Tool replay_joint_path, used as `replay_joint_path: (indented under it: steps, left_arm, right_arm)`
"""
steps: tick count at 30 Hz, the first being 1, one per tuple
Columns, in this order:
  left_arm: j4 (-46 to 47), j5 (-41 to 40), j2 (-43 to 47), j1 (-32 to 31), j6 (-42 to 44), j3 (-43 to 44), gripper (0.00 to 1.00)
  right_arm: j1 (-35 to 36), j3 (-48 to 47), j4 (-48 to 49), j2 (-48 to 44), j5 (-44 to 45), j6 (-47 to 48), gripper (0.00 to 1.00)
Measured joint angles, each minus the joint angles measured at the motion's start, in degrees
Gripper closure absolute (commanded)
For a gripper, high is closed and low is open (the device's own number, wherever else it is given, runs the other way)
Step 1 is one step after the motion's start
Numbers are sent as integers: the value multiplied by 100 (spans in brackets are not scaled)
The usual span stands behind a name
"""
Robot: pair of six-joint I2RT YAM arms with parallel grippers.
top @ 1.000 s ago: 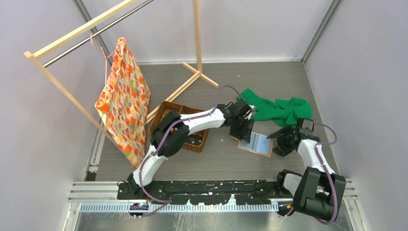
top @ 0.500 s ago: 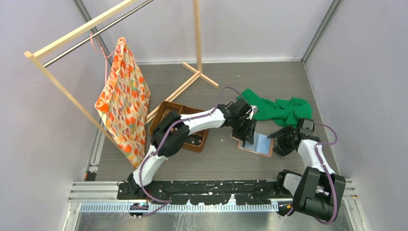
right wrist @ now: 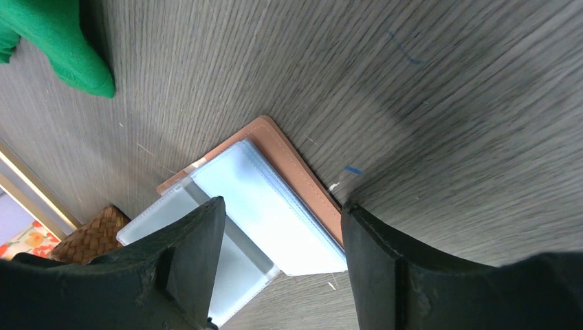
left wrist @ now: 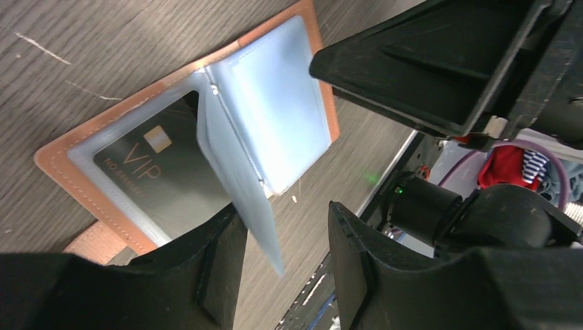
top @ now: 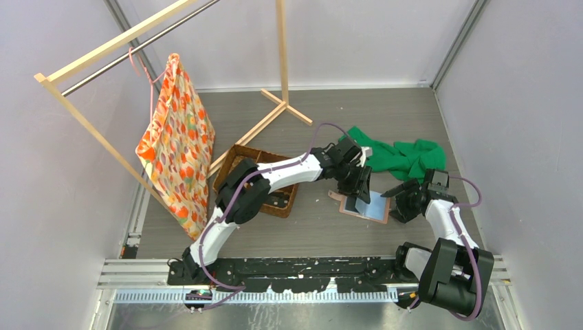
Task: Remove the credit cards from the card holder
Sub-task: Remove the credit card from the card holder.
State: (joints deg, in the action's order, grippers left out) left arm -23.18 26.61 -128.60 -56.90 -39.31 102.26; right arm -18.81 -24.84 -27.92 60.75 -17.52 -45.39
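The card holder lies open on the table, a salmon-pink cover with clear plastic sleeves. A dark credit card marked VIP sits inside the left sleeve. One sleeve page stands up from the spine and leans by the inner face of one finger of my left gripper. That gripper is open over the holder's left half. My right gripper is open too and straddles the holder's right edge, low over it; I cannot tell whether it touches. No card is outside the holder.
A green cloth lies just behind the holder. A brown woven basket stands to the left under the left arm. Further left an orange patterned bag hangs from a wooden rack. Grey walls close in both sides.
My left gripper has slid a little to the right and up, further over the holder, covering more of it. The right arm has not moved.
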Motion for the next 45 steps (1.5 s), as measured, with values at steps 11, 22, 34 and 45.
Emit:
replay_joint_path:
  steps: [11,22,34,45]
  left_arm:
    - [291,306,-24,-72,-302,146,52]
    - [487,505,-157,-240,-514,245,52]
    - [800,592,-17,-33,-564,-151,54]
    - [1285,826,350,859,-986,-1377,54]
  right_arm:
    - [0,4,0,0,13,-17,35]
    - [-11,-549,-741,-142,557,-44,34]
    - [-87,-1150,-1106,-627,450,52,36]
    - [262,-876,-809,-592,-315,173,65]
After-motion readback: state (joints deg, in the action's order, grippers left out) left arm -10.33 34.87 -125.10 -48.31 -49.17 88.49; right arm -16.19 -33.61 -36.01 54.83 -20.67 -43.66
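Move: Between the left fingers stands the card holder's lifted sleeve page, its middle about 1 cm to the hand's right and 2 cm below. The black VIP card in the left half lies roughly 2 cm left, 1 cm back and 5 cm down. From the right hand, the lifted page is about 7 cm left, 1 cm ahead and 1 cm higher; the green cloth is some 15 cm ahead, 2 cm right and 2 cm below. Pushing the sleeve page over with one finger, the left hand goes about 3 cm right, slightly back and up. It then leaves the page and swings some 7 cm left and 6 cm forward, sinking, its opening unchanged. The right hand rises about 6 cm, swings out to the right to clear the holder, then returns left above it with its fingers half closing. ##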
